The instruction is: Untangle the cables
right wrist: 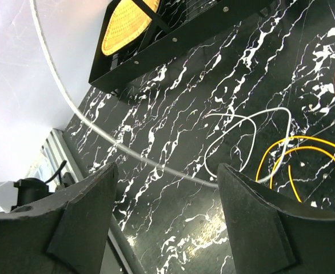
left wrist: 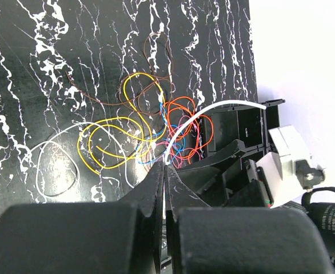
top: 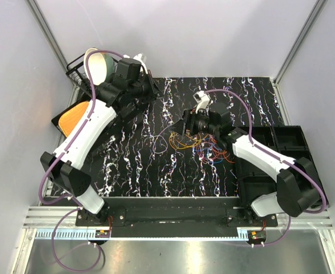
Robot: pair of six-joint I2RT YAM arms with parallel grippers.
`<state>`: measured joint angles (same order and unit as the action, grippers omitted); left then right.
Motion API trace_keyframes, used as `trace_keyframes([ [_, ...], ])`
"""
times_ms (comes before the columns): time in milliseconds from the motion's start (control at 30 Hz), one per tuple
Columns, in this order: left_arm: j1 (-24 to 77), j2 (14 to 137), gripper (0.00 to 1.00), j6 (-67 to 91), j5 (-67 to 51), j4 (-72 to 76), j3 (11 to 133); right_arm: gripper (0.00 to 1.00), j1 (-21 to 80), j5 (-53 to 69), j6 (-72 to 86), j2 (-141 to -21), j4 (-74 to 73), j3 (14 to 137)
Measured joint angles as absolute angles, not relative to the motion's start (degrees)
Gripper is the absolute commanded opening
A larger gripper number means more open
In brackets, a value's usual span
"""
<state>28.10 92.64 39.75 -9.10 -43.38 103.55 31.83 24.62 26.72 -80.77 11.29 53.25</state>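
The cables [top: 204, 147] lie in a loose tangle of orange, yellow, red, blue and brown loops on the black marbled table [top: 133, 165], right of centre. The left wrist view shows the same tangle [left wrist: 150, 128]. My left gripper [left wrist: 166, 166] is shut on a white cable [left wrist: 213, 108], which arcs away from its tips. In the top view the left gripper [top: 154, 91] is raised at the back left. That white cable [right wrist: 87, 123] curves across the right wrist view. My right gripper [right wrist: 167, 168] is open over the table beside yellow loops [right wrist: 304, 149], holding nothing; from above the right gripper [top: 186, 130] hangs at the tangle's left edge.
A wire rack with a pale bowl [top: 99, 65] stands at the back left, beside a black tray holding an orange-yellow piece [top: 76, 117]. Black compartment bins [top: 287, 145] fill the right side. White walls close in the table on three sides.
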Motion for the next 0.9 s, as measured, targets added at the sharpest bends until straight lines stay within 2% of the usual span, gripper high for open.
trace_keyframes([
  [33,28.10,92.66,0.00,39.81,-9.17,-43.35,103.57,0.74,31.99,24.51,26.35,-81.25,11.29,53.65],
  [133,28.01,92.84,0.00,40.16,-9.41,-43.46,103.57,0.59,32.38,24.47,25.41,-82.91,11.29,54.61],
  [167,27.99,92.86,0.00,40.21,-9.50,-43.46,103.57,0.35,32.49,24.45,25.17,-83.57,11.18,54.96],
  [233,27.92,92.86,0.00,40.36,-9.74,-43.44,103.57,0.15,32.71,24.40,24.29,-84.75,10.87,55.68],
  [267,27.83,92.86,0.00,40.40,-9.91,-43.44,103.57,0.02,32.86,24.32,24.14,-85.14,10.55,56.05],
  [300,27.77,92.86,0.00,40.42,-10.02,-43.46,103.57,0.00,32.97,24.08,23.73,-85.34,10.22,56.36],
  [333,27.66,92.86,0.07,40.42,-10.11,-43.46,103.57,0.00,33.04,23.88,23.64,-85.43,9.74,56.75],
  [367,27.49,92.86,0.49,40.42,-10.17,-43.46,103.57,0.00,33.12,23.42,23.59,-85.45,9.04,57.30],
  [400,27.29,92.86,0.70,40.40,-10.33,-43.44,103.57,0.00,33.17,22.70,23.59,-85.43,8.08,58.06],
  [433,27.09,92.84,0.98,39.99,-10.46,-43.42,103.55,0.00,33.19,21.67,23.55,-85.41,6.96,59.02],
  [600,25.36,91.42,0.99,38.65,-10.59,-43.13,100.07,0.00,33.34,9.52,22.33,-83.57,-3.79,67.55],
  [700,24.05,88.40,0.99,37.23,-9.87,-43.48,94.06,0.00,33.21,-0.60,20.58,-82.37,-11.05,76.82],
  [900,23.22,82.65,0.99,33.61,-7.09,-45.19,85.76,0.00,31.33,-15.25,17.63,-78.52,-17.47,89.25],
])
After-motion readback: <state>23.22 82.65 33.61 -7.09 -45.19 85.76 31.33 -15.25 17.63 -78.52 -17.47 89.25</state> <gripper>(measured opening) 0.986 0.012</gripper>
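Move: Between the right hand's open fingers runs the hanging strand of the white cable, about 1 cm ahead, 1 cm left and 1 cm below its grip point. That stretch is some 10 cm back, 6 cm right and 10 cm below the left hand, which already pinches the cable. On the table, some 20 cm below the right hand, lie the white cable's loop, 7 cm left and 1 cm ahead, and the yellow cable, 4 cm right and 3 cm ahead. Easing a little forward, left and down, the right hand shuts its fingers on the white strand; just after, the left hand opens wide, lets go and retreats down, left and back by about 10 cm. Keeping its pinch, the right hand then sweeps up about 20 cm, also right and forward, away from the left hand, turning roughly 40 degrees clockwise. ##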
